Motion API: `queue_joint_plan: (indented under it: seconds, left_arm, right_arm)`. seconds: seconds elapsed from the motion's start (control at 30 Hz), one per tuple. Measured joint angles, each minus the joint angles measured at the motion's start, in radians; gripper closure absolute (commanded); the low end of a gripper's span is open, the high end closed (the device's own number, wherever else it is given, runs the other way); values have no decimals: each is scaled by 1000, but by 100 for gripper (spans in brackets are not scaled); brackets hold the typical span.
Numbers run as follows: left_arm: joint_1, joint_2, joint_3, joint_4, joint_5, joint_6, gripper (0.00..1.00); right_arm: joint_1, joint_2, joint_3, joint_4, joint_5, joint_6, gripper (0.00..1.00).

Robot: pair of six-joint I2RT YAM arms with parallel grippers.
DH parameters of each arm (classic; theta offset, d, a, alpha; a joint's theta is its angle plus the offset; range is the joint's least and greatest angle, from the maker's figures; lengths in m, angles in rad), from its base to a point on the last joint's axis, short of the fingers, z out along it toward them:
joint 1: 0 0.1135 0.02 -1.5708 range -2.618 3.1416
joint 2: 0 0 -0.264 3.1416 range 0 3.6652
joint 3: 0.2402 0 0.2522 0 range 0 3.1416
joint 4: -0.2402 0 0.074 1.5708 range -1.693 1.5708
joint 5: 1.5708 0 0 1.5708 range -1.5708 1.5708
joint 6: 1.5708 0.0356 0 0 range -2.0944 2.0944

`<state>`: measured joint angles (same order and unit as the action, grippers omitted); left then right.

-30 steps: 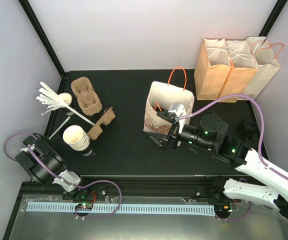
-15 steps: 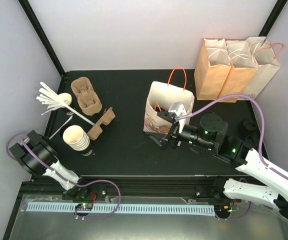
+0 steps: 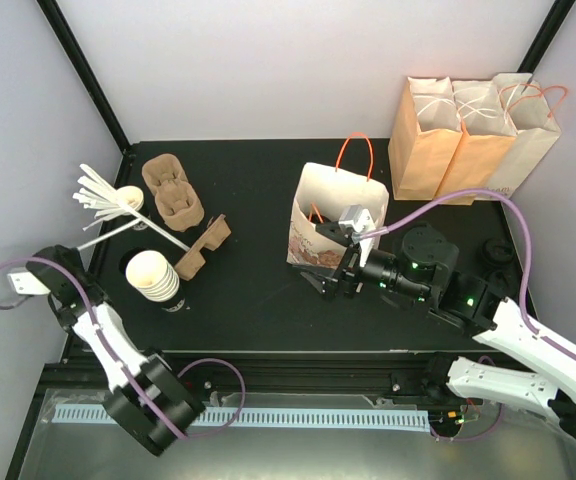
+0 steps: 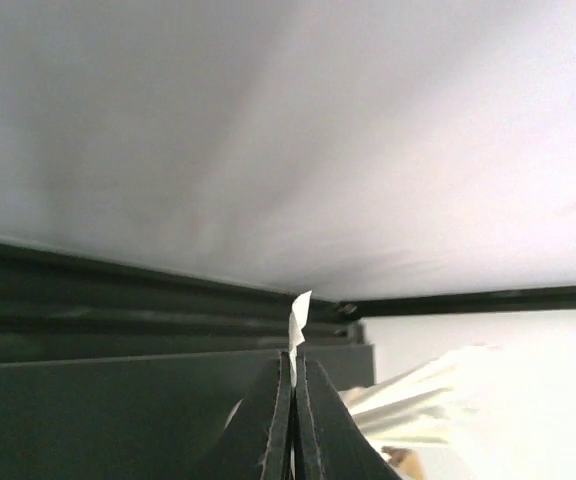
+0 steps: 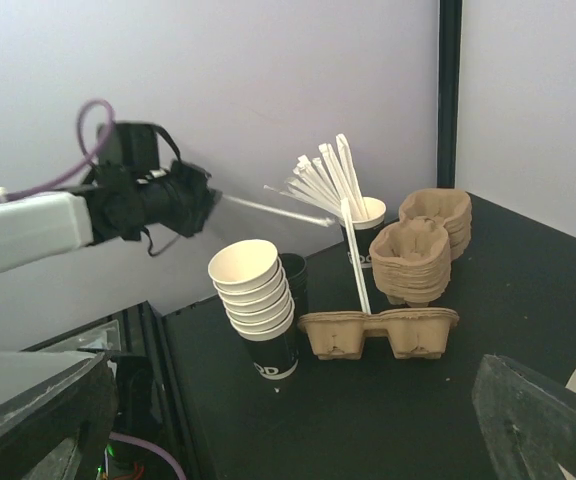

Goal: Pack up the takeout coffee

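Note:
My left gripper is at the table's left edge, shut on the end of a white paper-wrapped straw. The straw sticks out level towards a cup of straws. Its paper tip shows above the closed fingers. The takeout coffee is a small black cup just behind the white cup stack; its top is too dark to make out. My right gripper is open and holds nothing, in front of the open paper bag with orange handles.
Pulp cup carriers are stacked at the back left, and one carrier lies beside the cup stack. Three paper bags stand at the back right. Loose black lids lie at the right edge.
My left arm has unfolded from near its base out to the table's left edge and its gripper has shut. The straw that lay beside the cup stack is now held off the table.

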<state>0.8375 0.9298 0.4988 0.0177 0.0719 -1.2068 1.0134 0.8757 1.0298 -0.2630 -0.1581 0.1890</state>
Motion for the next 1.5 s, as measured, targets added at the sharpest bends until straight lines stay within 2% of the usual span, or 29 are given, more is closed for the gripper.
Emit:
queue_joint_plan:
  seconds: [0.17, 0.33, 0.43, 0.57, 0.67, 0.77, 0.83, 1.07, 1.23, 1.37, 1.5]
  left_arm:
    - [-9, -194, 216, -332, -158, 74, 98]
    - [-9, -254, 409, -568, -260, 178, 98]
    - [-9, -246, 510, -633, -204, 237, 98]
    - [-35, -221, 591, -609, 27, 257, 99]
    - [-157, -200, 629, -557, 150, 255, 98]
    - [-377, -171, 679, -476, 202, 254, 98]
    - [-565, -132, 723, -418, 204, 266, 98]
    - [-1042, 66, 906, -268, 135, 417, 98]
    - [-1226, 232, 986, -225, 68, 552, 98]
    - [-1330, 333, 997, -190, 4, 683, 99]
    - [-1377, 396, 949, -68, -24, 779, 98]
  right_arm:
    - [0, -16, 0, 0, 0, 0, 0]
    - [0, -45, -4, 0, 2, 0, 0]
    - [0, -53, -8, 1, 3, 0, 0]
    - [0, -57, -13, -1, 18, 0, 0]
    - [0, -56, -10, -22, 69, 0, 0]
    - [0, -31, 50, -107, 156, -1, 0]
    - [-8, 6, 135, -171, 213, -7, 0]
    - [-113, 106, 455, -372, 318, -30, 0]
    - [-189, 151, 632, -478, 385, -31, 0]
    - [-214, 128, 634, -504, 399, -23, 0]
    - [-216, 120, 608, -522, 410, -8, 0]
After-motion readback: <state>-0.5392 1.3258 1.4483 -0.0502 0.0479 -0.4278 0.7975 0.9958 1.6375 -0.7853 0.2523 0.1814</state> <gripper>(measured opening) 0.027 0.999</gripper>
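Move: My left hand already pinches a straw near one end, out by the left wall; the coffee bag it is bound for stands about 62 cm to its right and 11 cm farther out, its middle some 5 cm lower. The cup stack is about 25 cm to this hand's right and level with it, the straw cup 16 cm right and 18 cm ahead, the loose cup tray 34 cm right and 12 cm ahead. From my right hand the bag's middle lies roughly 19 cm ahead, 4 cm right and 26 cm below. Keeping the straw pinched, I lift my left hand, first drawing back a little, then sweep it about 47 cm right and some 30 cm up, ending farther forward and sinking slightly; the wrist rolls and swings far clockwise so the straw slants down towards the bag's opening. Meanwhile I take my empty, open right hand right, up and forward, turning it clockwise to face the bag. ##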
